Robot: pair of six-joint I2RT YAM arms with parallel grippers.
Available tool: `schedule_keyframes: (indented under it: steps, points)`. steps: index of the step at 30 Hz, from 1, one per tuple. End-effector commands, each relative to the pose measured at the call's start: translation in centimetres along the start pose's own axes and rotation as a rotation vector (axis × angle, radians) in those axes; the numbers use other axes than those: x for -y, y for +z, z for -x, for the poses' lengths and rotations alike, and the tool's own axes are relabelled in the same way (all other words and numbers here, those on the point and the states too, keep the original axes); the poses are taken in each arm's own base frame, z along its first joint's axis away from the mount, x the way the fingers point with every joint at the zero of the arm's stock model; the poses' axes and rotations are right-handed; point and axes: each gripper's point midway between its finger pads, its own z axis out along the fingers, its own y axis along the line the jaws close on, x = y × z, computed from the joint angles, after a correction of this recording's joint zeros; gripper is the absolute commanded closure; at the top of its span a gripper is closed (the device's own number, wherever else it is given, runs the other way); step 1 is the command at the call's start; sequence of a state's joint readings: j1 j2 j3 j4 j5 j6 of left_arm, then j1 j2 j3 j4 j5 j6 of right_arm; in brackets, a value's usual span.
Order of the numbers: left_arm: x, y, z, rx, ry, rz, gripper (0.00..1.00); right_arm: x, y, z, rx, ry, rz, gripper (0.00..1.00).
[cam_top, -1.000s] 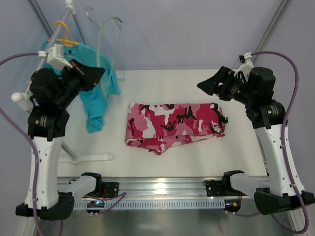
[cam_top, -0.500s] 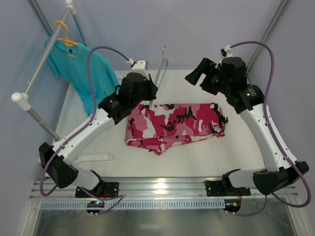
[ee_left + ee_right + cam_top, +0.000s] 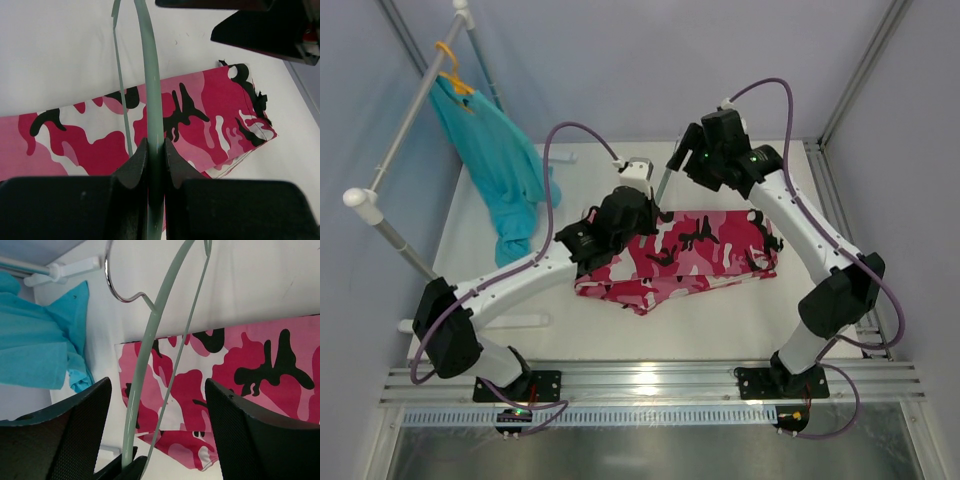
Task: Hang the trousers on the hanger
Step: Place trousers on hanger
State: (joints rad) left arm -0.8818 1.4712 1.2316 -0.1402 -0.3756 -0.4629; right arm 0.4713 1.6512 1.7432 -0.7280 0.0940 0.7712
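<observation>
The pink camouflage trousers (image 3: 705,245) lie folded flat across the middle of the table, also visible in the left wrist view (image 3: 210,110) and the right wrist view (image 3: 240,365). My left gripper (image 3: 648,203) (image 3: 155,146) is shut on a rod of the pale green hanger (image 3: 663,186) (image 3: 151,90), holding it above the left part of the trousers. My right gripper (image 3: 683,160) (image 3: 157,390) hovers at the hanger's upper end, open, with both green rods (image 3: 145,360) between its wide-apart fingers and not touching them. The hanger's metal hook (image 3: 111,282) points toward the back.
A teal garment (image 3: 505,170) hangs on an orange hanger (image 3: 453,80) from the white tube rack (image 3: 408,108) at the back left. The rack's foot (image 3: 515,322) lies on the table's left side. A metal rail (image 3: 650,378) runs along the near edge.
The left arm has swung from the rack to the table's middle, carrying the green hanger. The right arm has moved left to the hanger's top, its jaws a little narrower.
</observation>
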Motion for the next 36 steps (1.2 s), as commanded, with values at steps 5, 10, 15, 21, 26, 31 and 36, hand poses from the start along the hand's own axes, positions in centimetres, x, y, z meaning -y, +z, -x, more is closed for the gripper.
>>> schedule_keyframes:
  steps: [5, 10, 15, 21, 26, 31, 36]
  points:
    - [1.6, 0.7, 2.3, 0.135, -0.057, -0.041, 1.0, -0.6, 2.2, -0.7, -0.021, 0.018, -0.043, 0.31]
    - [2.3, 1.2, 1.2, 0.12, -0.038, -0.043, 1.0, -0.2, 3.8, -2.5, -0.076, 0.009, -0.064, 0.37]
    - [2.6, 1.4, -0.2, 0.098, -0.021, -0.042, 1.0, 0.8, 4.4, -4.1, -0.108, 0.003, -0.094, 0.55]
    - [2.9, 1.7, -2.5, 0.063, -0.022, -0.047, 1.0, 3.1, 5.5, -6.6, -0.157, -0.003, -0.136, 0.72]
    - [2.9, 1.7, -4.0, 0.032, -0.029, -0.048, 0.9, 5.0, 5.2, -8.4, -0.172, -0.013, -0.163, 0.96]
    - [2.7, 0.4, -4.5, -0.002, -0.046, -0.068, 0.59, 5.6, 3.8, -8.9, -0.15, -0.108, -0.136, 0.96]
    - [1.9, -2.0, -4.0, -0.038, -0.017, -0.074, 0.38, 7.9, 2.9, -11.3, -0.149, -0.197, -0.087, 0.96]
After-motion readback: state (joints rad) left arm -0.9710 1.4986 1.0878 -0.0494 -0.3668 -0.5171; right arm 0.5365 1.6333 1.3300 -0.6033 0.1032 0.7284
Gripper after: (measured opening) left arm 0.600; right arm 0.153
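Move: The right hand goes for the long bar of the green hanger, held near its end by the left fingers. The spot to grip lies about 5 cm left, 1 cm ahead and 5 cm below the right hand; from the left hand it is roughly 9 cm ahead, 5 cm right and nearly level. The folded trousers' middle lies some 10 cm back, 5 cm left and 26 cm below the right hand; the left fingers are about 8 cm back and 10 cm left of it. The right fingers close on the hanger's bar and pinch it beyond the left hand's grip, then the left fingers open and let go of it. To get there the right hand sinks over the trousers, tipping its fingers down about 15 degrees, first edging left, then drawing back with the bar, some 14 cm down in all. The left hand brings the hanger down about 7 cm, also back and right, then rises slightly once open. ##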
